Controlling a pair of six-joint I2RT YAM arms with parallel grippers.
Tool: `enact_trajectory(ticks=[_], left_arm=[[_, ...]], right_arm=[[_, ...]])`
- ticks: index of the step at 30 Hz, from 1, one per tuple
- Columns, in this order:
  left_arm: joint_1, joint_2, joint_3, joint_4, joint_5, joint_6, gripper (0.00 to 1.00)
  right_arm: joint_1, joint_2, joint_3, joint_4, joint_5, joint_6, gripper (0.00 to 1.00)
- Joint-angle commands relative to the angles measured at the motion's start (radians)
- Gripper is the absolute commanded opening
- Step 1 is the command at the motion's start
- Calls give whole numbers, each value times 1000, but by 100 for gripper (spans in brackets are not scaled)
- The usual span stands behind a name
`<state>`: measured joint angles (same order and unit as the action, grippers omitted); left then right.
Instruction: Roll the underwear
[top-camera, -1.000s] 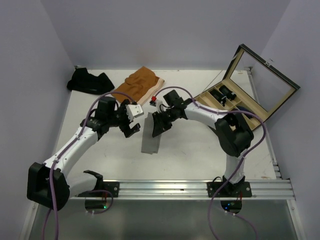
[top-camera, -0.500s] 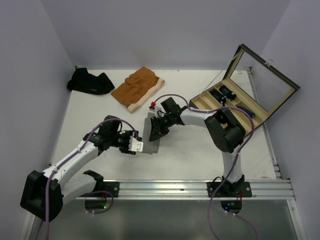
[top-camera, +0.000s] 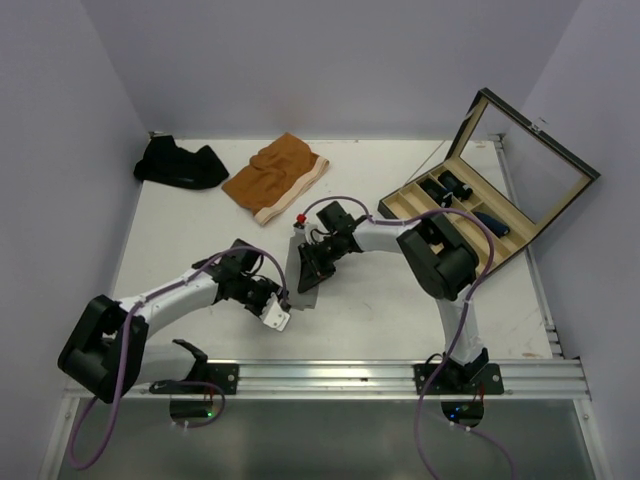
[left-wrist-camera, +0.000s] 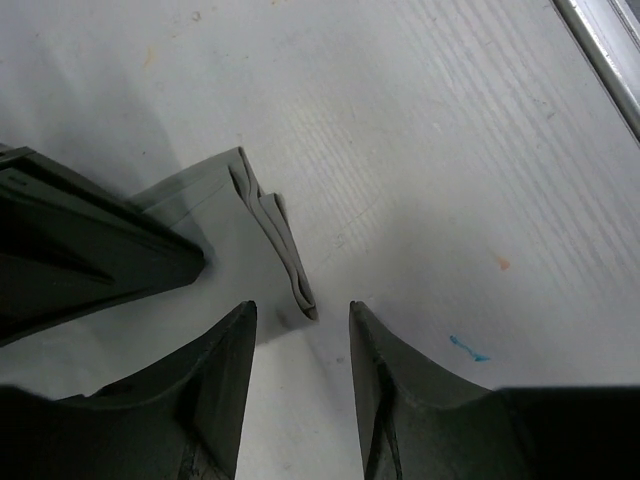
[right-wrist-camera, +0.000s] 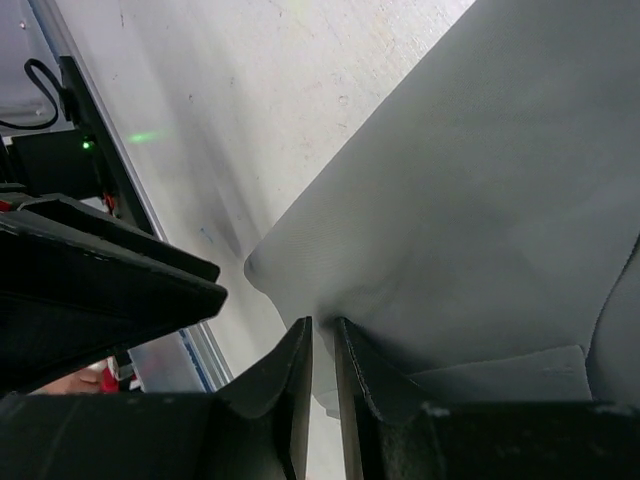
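Note:
The light grey underwear (top-camera: 305, 290) lies folded into a narrow strip at the table's middle. My right gripper (top-camera: 311, 266) (right-wrist-camera: 322, 325) is slightly open low over its cloth (right-wrist-camera: 480, 200), at the strip's nearer part. My left gripper (top-camera: 284, 298) (left-wrist-camera: 300, 312) sits low at the strip's near end, open, with the layered grey corner (left-wrist-camera: 268, 215) just beyond its fingertips and not clamped. A rust-orange underwear (top-camera: 275, 175) with a cream waistband and a black underwear (top-camera: 180, 163) lie at the back left.
A wooden compartment box (top-camera: 445, 215) with its glass lid (top-camera: 530, 165) raised stands at the right, holding dark rolled pieces. A metal rail (top-camera: 400, 378) runs along the near edge. White walls close in the left side and the back.
My left arm swung from near the orange piece down to the grey strip's near end, its jaws narrowing. The right gripper drew slightly left, still slightly open at the grey cloth.

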<state>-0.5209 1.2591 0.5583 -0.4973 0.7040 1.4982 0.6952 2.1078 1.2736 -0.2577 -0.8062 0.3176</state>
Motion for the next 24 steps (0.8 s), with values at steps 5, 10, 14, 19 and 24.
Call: enact_trajectory(ticks=[5,10,14,19,24], left_arm=[[-25,66,-3,60,-1,88,43],[-36,146,15,82,-31,74,34],[-39,192,32,72,-52,40,28],[-47,230,54,45,-70,16,21],[-53,286,153,-85,-100,-64,0]], right_arm=[[3,78,46,-133,101,-133,20],[3,100,63,-172,104,-175,20],[3,109,61,-192,107,-196,20],[3,116,70,-209,113,-212,20],[-6,77,81,-222,119,-233,22]])
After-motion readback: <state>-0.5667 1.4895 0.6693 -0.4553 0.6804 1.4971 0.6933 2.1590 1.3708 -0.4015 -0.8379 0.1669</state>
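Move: The near-left corner of the folded grey underwear lies just off my open left fingertips: about 2 cm ahead, 2 cm to the right and 2 cm below. The underwear's middle is some 10 cm ahead of my left hand and 6 cm to its right, and the orange cloth's middle is roughly 30 cm straight ahead. From my right hand, that corner is about 4 cm back, 5 cm left and 1 cm lower. My half-open left fingers sink about 2 cm towards the table, then ease some 2 cm right and 1.5 cm forward, closing all the while until they pinch the near-left corner of the grey underwear. My right hand stays put with its fingertips still resting on the cloth, only turning about 5 degrees counter-clockwise. ##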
